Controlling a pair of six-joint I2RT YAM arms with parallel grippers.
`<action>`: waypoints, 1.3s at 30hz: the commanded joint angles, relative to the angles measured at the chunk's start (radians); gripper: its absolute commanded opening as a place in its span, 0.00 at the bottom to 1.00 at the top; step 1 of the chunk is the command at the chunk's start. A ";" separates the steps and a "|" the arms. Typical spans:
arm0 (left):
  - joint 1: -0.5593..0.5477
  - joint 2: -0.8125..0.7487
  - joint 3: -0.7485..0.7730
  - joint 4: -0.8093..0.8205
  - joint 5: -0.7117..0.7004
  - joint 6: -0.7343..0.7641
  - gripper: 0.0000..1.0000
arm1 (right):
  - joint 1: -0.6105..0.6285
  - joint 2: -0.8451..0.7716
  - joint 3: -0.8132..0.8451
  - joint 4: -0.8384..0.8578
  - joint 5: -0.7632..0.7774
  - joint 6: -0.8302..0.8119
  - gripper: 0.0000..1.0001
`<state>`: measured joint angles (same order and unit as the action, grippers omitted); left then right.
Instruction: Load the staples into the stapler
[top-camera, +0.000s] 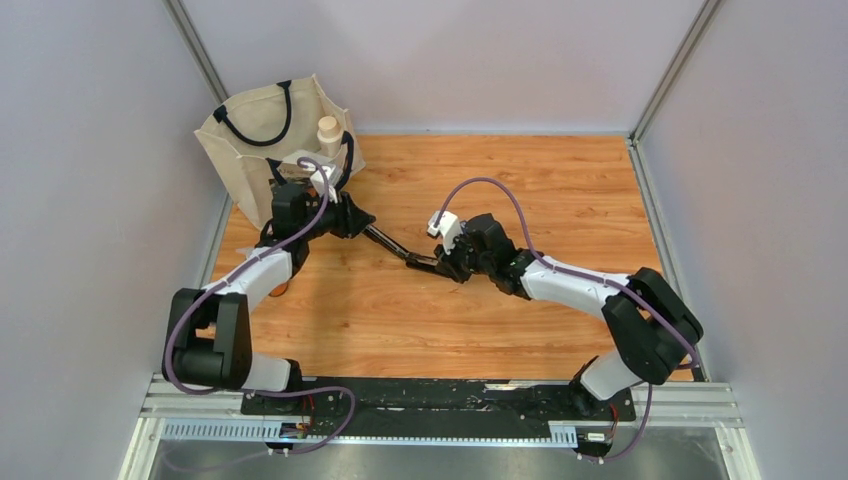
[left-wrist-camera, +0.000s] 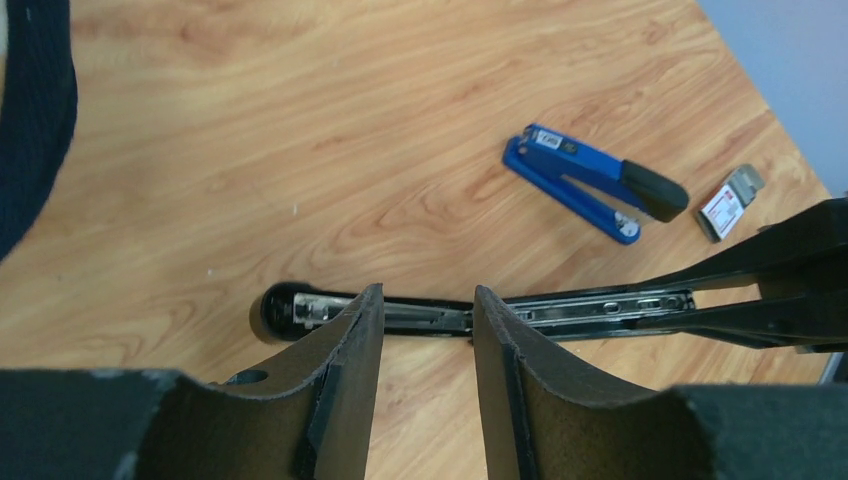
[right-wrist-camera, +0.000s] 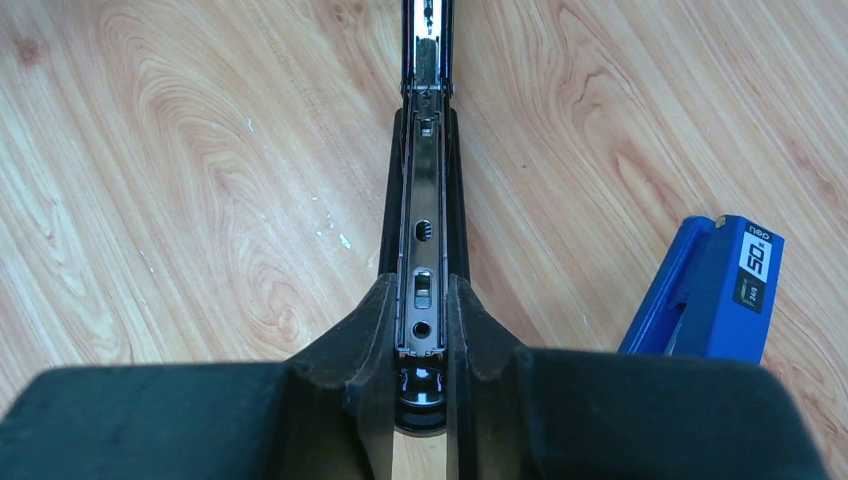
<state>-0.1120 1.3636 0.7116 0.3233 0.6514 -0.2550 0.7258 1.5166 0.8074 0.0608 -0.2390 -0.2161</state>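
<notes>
A black stapler (left-wrist-camera: 560, 308) is held swung open above the wooden table, its metal magazine facing up. My right gripper (right-wrist-camera: 422, 290) is shut on one end of the black stapler (right-wrist-camera: 424, 200); in the top view that grip (top-camera: 447, 264) sits mid-table. My left gripper (left-wrist-camera: 425, 300) is open, its fingertips just at the stapler's other half near the round hinge end, nothing between them. In the top view the left gripper (top-camera: 358, 222) hangs over the stapler's (top-camera: 400, 248) far-left end. The staples (left-wrist-camera: 730, 205), a small white box with red print and a grey strip, lie beyond it.
A blue stapler (left-wrist-camera: 590, 182) lies closed near the staples, and it also shows beside my right fingers (right-wrist-camera: 712, 290). A cream tote bag (top-camera: 262, 150) with black straps and a bottle (top-camera: 328, 131) stands at the back left, close behind my left arm. Grey walls enclose the table.
</notes>
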 joint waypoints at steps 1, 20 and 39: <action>-0.002 0.048 0.045 -0.027 -0.018 0.048 0.46 | 0.001 0.043 0.026 -0.027 0.024 -0.020 0.00; -0.058 0.259 0.284 -0.401 -0.150 0.137 0.42 | 0.000 0.096 0.061 -0.107 -0.023 0.035 0.00; -0.109 0.373 0.437 -0.613 -0.236 0.184 0.42 | 0.000 0.252 0.144 -0.240 0.013 0.040 0.00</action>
<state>-0.2161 1.7267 1.1057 -0.2340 0.4324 -0.0986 0.7250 1.6901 0.9554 0.0235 -0.2653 -0.1837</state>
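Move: The left hand, empty and half open, is above the black stapler's folded-back cover, whose middle is some 10 cm below it, about 2 cm ahead and 1 cm right. The stapler's hinge is roughly 6 cm right and 1 cm back, and the blue stapler about 20 cm right, 2 cm ahead. From the right hand, which already holds the magazine end, that cover is 14 cm left and 7 cm ahead, about level; the blue stapler is about 5 cm right, 7 cm ahead. The right fingers keep their pinch on the black stapler's magazine end and carry it slowly left and forward, about 3 cm, sinking slightly. The left hand drops about 8.5 cm towards the folded-back cover, easing a little forward partway down and tipping its fingers down by nearly 30 degrees; they stay about half open and come close over the cover, with contact not clear. ##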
